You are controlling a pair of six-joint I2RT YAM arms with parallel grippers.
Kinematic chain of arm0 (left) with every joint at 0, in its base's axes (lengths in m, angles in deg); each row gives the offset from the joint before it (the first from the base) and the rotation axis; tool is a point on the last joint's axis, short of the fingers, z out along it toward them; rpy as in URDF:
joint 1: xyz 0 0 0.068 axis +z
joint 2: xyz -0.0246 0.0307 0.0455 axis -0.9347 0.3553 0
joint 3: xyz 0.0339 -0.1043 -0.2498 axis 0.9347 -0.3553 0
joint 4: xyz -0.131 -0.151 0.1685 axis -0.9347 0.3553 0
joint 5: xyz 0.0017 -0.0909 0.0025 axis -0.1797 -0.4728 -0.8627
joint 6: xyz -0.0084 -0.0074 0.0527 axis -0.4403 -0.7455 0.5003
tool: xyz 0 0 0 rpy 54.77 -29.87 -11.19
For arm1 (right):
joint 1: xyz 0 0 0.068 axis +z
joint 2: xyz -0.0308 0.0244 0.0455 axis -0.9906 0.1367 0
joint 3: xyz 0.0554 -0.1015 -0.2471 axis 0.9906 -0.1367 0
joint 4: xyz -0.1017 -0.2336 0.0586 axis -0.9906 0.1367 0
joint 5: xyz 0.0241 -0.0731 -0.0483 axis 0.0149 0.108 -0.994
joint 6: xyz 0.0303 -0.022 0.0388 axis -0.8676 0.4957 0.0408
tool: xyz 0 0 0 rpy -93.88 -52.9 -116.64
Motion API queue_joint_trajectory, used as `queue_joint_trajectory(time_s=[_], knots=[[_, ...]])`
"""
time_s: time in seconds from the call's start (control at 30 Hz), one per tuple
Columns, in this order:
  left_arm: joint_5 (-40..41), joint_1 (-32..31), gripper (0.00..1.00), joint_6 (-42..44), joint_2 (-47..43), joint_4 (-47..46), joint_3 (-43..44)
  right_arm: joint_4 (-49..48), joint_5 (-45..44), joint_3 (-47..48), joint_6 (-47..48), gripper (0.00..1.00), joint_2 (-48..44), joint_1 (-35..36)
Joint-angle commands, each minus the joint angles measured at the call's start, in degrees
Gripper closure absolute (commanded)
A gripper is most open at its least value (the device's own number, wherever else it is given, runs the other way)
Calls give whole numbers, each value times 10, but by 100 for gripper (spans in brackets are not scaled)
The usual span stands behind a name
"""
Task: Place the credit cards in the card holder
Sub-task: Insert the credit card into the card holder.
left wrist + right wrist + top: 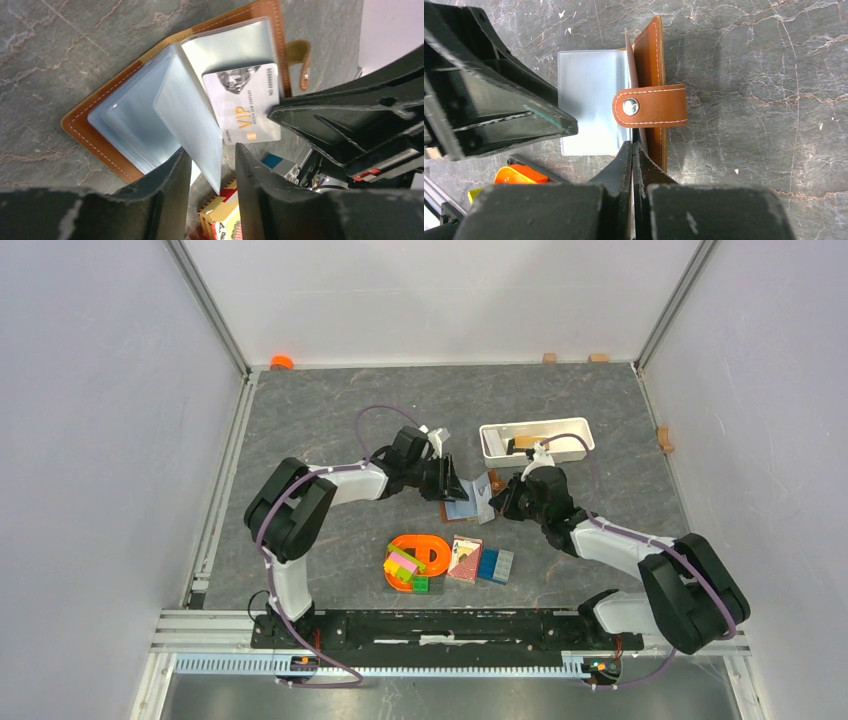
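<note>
The brown card holder lies open mid-table, its clear sleeves fanned out. Its strap with the snap folds over the raised cover. A pale credit card marked VIP rests partly over the right-hand sleeve. My right gripper is shut at that card's edge; in the right wrist view the pressed fingertips pinch something thin seen edge-on. My left gripper stands open, with one upright clear sleeve leaf between its fingers and a gap on one side. No other credit card shows.
A white oblong tray stands behind the right arm. In front of the wallet sit an orange ring toy with coloured blocks, a red playing-card pack and blue blocks. White walls close in three sides.
</note>
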Motion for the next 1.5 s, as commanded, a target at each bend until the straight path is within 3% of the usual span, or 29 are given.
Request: queue_joint_trajectory(time_s=[0.0, 0.23, 0.6, 0.97, 1.47], knots=[[10, 2, 62, -14, 23, 17, 18, -28, 8, 0, -7, 100, -11, -6], [28, 6, 98, 3, 59, 92, 48, -30, 19, -1, -9, 100, -13, -20], [25, 7, 98, 90, 83, 259, 75, -59, 63, -18, -33, 100, -6, -44], [12, 10, 98, 132, 108, 301, 94, -133, 108, -34, -84, 100, 30, -44], [17, 11, 98, 143, 113, 316, 106, -130, 102, -18, -82, 100, 81, -44]])
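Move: The clear sleeve flap of the card holder stands between the left hand's open fingers, about 1 cm back of the hand point and 2 cm below. The VIP card, already gripped by the right hand, is some 5 cm right of the left hand, 2 cm back and 2 cm lower; the playing-card box lies about 14 cm back, 2 cm right and 4 cm below. From the right hand the flap is roughly 6 cm left, 1 cm forward and 2 cm down. Drop the left gripper about 3 cm while shutting its fingers, pinching the clear sleeve flap, then draw back and left some 2 cm with the fingers tipping steeper, and hold there. Keep the card pinched in the right gripper: ease it slightly right and forward, then bring it left over 1 cm, rolling about 10 degrees with its left side rising, and finish by sinking 1 cm. ##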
